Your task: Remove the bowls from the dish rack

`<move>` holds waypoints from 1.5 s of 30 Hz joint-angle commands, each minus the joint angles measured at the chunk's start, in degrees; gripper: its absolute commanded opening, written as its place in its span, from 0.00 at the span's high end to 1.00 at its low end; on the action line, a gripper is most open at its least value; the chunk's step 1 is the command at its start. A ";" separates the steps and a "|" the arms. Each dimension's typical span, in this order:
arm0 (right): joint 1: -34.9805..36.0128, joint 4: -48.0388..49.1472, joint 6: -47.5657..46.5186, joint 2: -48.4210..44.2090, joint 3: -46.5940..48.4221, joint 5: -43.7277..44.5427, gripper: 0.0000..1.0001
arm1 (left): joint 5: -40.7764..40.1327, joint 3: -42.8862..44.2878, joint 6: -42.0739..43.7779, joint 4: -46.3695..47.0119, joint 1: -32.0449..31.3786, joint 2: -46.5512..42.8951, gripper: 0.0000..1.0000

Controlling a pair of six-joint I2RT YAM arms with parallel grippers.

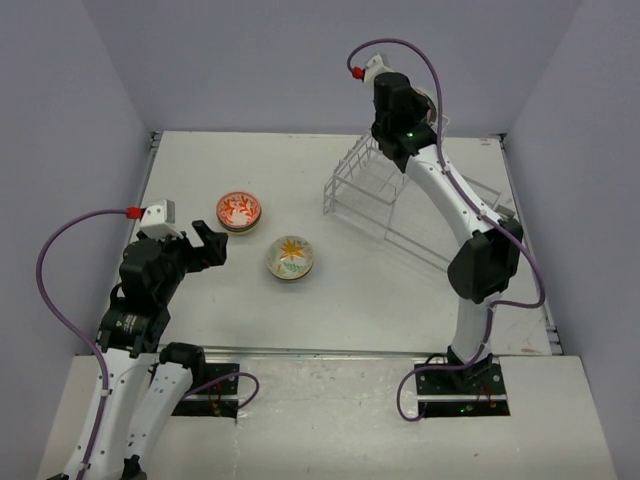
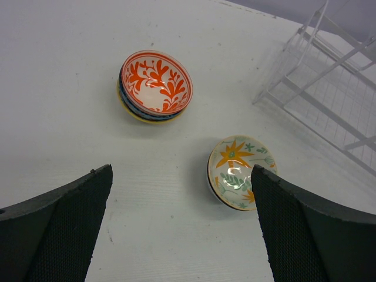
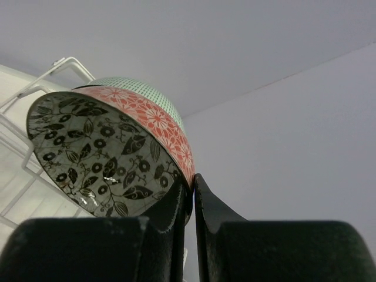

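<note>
In the right wrist view my right gripper (image 3: pixel 192 182) is shut on the rim of a bowl (image 3: pixel 100 147) that is black-floral inside and red-patterned outside. A pale green bowl (image 3: pixel 147 91) nests right behind it, and white wires of the dish rack (image 3: pixel 64 61) show at the left. Seen from above, the right arm (image 1: pixel 440 190) reaches over the dish rack (image 1: pixel 400 205) and hides these bowls. My left gripper (image 2: pixel 182 176) hangs open and empty over the table. Ahead of it lie a red-orange floral bowl (image 2: pixel 155 82) on top of a stack and a yellow-flower bowl (image 2: pixel 235 167).
The red-orange stack (image 1: pixel 239 210) and the flower bowl (image 1: pixel 290 257) sit left of the middle of the table, with the left gripper (image 1: pixel 212 243) just left of them. The rack takes up the back right, and grey walls close in the table.
</note>
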 commanded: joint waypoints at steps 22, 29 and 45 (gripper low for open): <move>0.87 -9.21 23.21 -14.37 -3.20 -10.51 1.00 | 0.38 -0.33 0.46 2.40 -0.35 0.21 0.00; 0.78 -11.14 30.87 -17.72 -5.05 -13.51 1.00 | 0.29 -0.33 0.37 2.31 -0.35 -0.05 0.00; 1.84 -22.49 60.65 -27.56 -13.29 -53.14 1.00 | -1.73 -0.16 -0.24 1.96 -0.35 -1.63 0.00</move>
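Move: The right hand already pinches the black-flowered bowl by its rim; the yellow-flowered bowl stack it will go to lies about 18 cm back, 31 cm left and 32 cm below. The green bowl in the rack is some 8 cm ahead, 4 cm right and slightly lower; the red bowl stack is roughly 6 cm back and 46 cm left on the table. From the idle left hand, the yellow-flowered stack is about 9 cm ahead, 15 cm right and 20 cm below. Right hand carries the pinched bowl back about 12 cm and left towards the yellow-flowered stack, left side rolling up. ##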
